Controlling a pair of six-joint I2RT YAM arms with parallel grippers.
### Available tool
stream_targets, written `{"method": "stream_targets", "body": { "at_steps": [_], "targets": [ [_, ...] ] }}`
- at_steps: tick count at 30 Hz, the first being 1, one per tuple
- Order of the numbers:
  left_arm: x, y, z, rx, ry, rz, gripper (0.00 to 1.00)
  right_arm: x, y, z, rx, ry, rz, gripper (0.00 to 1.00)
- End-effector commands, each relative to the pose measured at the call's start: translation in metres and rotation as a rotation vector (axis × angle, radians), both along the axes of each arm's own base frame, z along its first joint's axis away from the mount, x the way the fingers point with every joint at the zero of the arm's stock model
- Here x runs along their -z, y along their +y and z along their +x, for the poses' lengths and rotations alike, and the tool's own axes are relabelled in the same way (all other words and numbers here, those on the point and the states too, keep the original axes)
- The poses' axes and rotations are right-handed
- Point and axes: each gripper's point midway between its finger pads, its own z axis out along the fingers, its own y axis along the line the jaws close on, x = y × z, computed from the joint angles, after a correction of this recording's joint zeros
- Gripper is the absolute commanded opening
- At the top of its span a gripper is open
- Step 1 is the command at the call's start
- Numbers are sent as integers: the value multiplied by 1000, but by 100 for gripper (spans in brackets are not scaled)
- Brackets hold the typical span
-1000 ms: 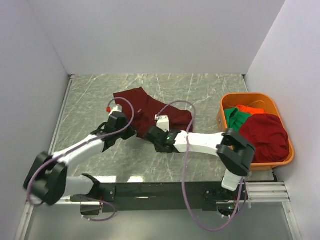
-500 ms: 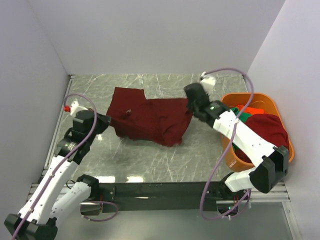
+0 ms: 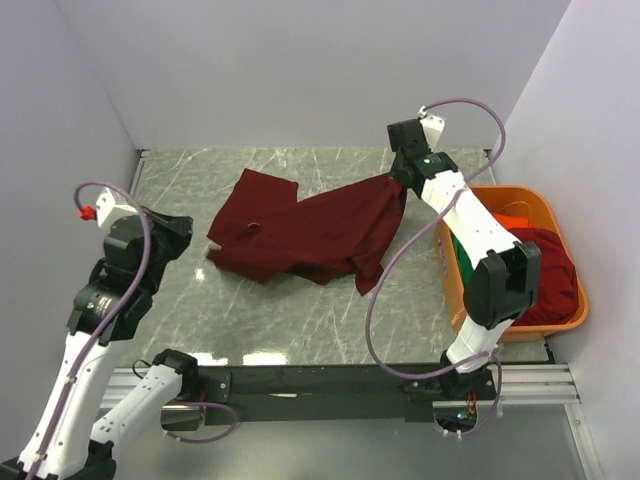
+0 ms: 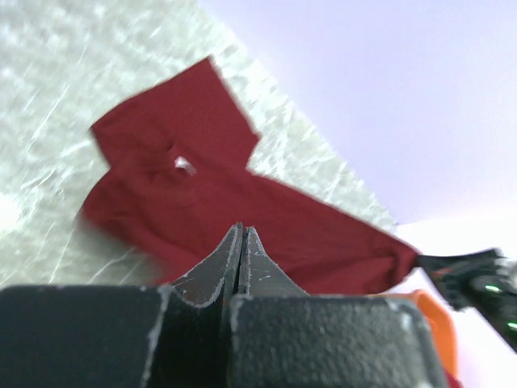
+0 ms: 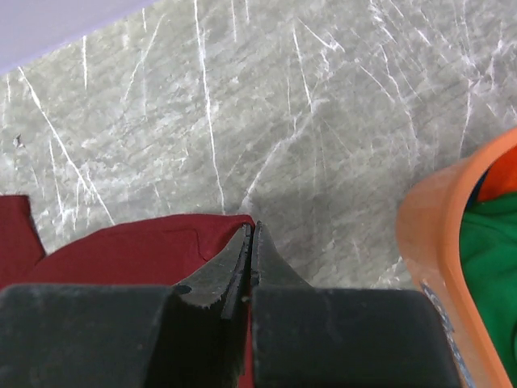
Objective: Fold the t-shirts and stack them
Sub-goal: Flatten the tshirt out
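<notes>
A dark maroon t-shirt [image 3: 300,235] lies spread and rumpled across the middle of the marble table; the left wrist view also shows this shirt [image 4: 202,186]. My right gripper [image 3: 400,182] is shut on its right corner [image 5: 121,250] and holds that end up near the back wall, so the cloth hangs stretched toward it. My left gripper [image 3: 183,225] is shut with nothing in it, left of the shirt's edge and apart from it. In both wrist views the jaws press together. An orange basket [image 3: 497,193] holds another maroon t-shirt [image 3: 550,275], a green one [image 5: 489,242] and an orange-red one [image 3: 515,215].
The basket stands at the table's right edge, close beside my right arm. White walls close in the back and both sides. Bare marble [image 3: 170,180] shows at the back left and along the front edge [image 3: 300,320].
My right gripper has carried the shirt's corner up and back to the right, stretching the cloth out. My left arm has drawn away to the left, off the shirt.
</notes>
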Motion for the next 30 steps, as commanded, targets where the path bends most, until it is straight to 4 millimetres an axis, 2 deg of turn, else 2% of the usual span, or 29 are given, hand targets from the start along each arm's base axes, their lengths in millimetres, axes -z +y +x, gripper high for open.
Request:
{"method": "stream_targets", "body": {
  "at_steps": [1, 2, 3, 4, 5, 6, 7, 8, 9, 10, 11, 12, 13, 16, 18, 19, 22, 23, 24, 26, 27, 28, 30],
  "targets": [
    [-47, 9, -5, -19, -112, 15, 1, -30, 3, 16, -23, -62, 35, 0],
    [-56, 7, -3, -9, -138, 10, 1, -31, 5, 21, -30, -65, 36, 0],
    [-60, 2, 1, 11, -147, 12, 1, -43, 8, 29, -36, -92, 47, 1],
    [-66, -2, 4, 35, -161, 23, 1, -31, 12, 39, -44, -62, 41, 2],
    [-68, -8, 7, 65, -168, 21, 1, -27, 11, 42, -46, -30, 32, 2],
    [-64, -18, 15, 106, -152, 17, 1, -46, 12, 52, -45, -67, 45, 2],
    [-52, -23, 21, 122, -121, 20, 1, -33, 15, 60, -51, -33, 40, 2],
    [-41, -25, 25, 122, -92, 18, 1, -33, 13, 61, -49, -23, 42, 2],
    [-26, -27, 30, 110, -55, -8, 1, -37, 13, 64, -49, -32, 48, 2],
    [11, -30, 34, 113, 18, -8, 1, -36, 12, 65, -48, -34, 52, 2],
    [30, -34, 36, 117, 54, -22, 2, -35, 12, 67, -50, -41, 60, 2],
    [50, -38, 37, 115, 89, -56, 7, -29, 11, 65, -47, -30, 58, 2],
    [90, -39, 36, 109, 157, -56, 19, -27, 9, 65, -43, -30, 57, 2],
    [149, -44, 28, 110, 258, -99, 40, -11, 11, 69, -51, -9, 63, 2],
    [166, -47, 23, 110, 272, -108, 48, -3, 15, 72, -57, 7, 74, 2],
    [181, -45, 21, 104, 290, -96, 57, 5, 16, 73, -57, 22, 74, 2],
    [191, -43, 29, 103, 285, -52, 72, 15, 20, 73, -68, 36, 90, 1],
    [188, -46, 36, 114, 260, -54, 74, 17, 21, 74, -69, 33, 89, 1],
    [196, -48, 39, 119, 282, -42, 75, 21, 20, 72, -68, 44, 89, 1],
    [196, -51, 48, 117, 282, -45, 75, 23, 19, 72, -70, 45, 85, 1],
    [204, -51, 53, 107, 307, -39, 75, 25, 20, 71, -73, 51, 81, 1],
    [200, -53, 60, 106, 296, -48, 74, 26, 20, 72, -75, 54, 79, 1],
    [209, -54, 67, 99, 320, -46, 71, 27, 20, 71, -80, 55, 73, 1]
  ]
}}
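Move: The left hand, shut and empty, goes for the shirt's near left edge, about 5 cm ahead, 5 cm to its right and 28 cm below. The white neck label lies some 12 cm ahead, 10 cm to its right, 30 cm below. The right hand already grips the far right corner; bare table lies about 7 cm ahead, 2 cm left and 21 cm below. From it the shirt's loose near right corner is about 22 cm back, 11 cm left, 20 cm below. Keeping its pinch on the far right corner, the right hand draws the shirt about 6 cm forward towards the back wall, rising briefly and then sinking below where it began. The left hand lifts some 5 cm, then plunges to end about 23 cm lower, a little forward and right, tipping down some 25 degrees while its fingers open wide about the shirt's near left edge; contact there can't be seen. ##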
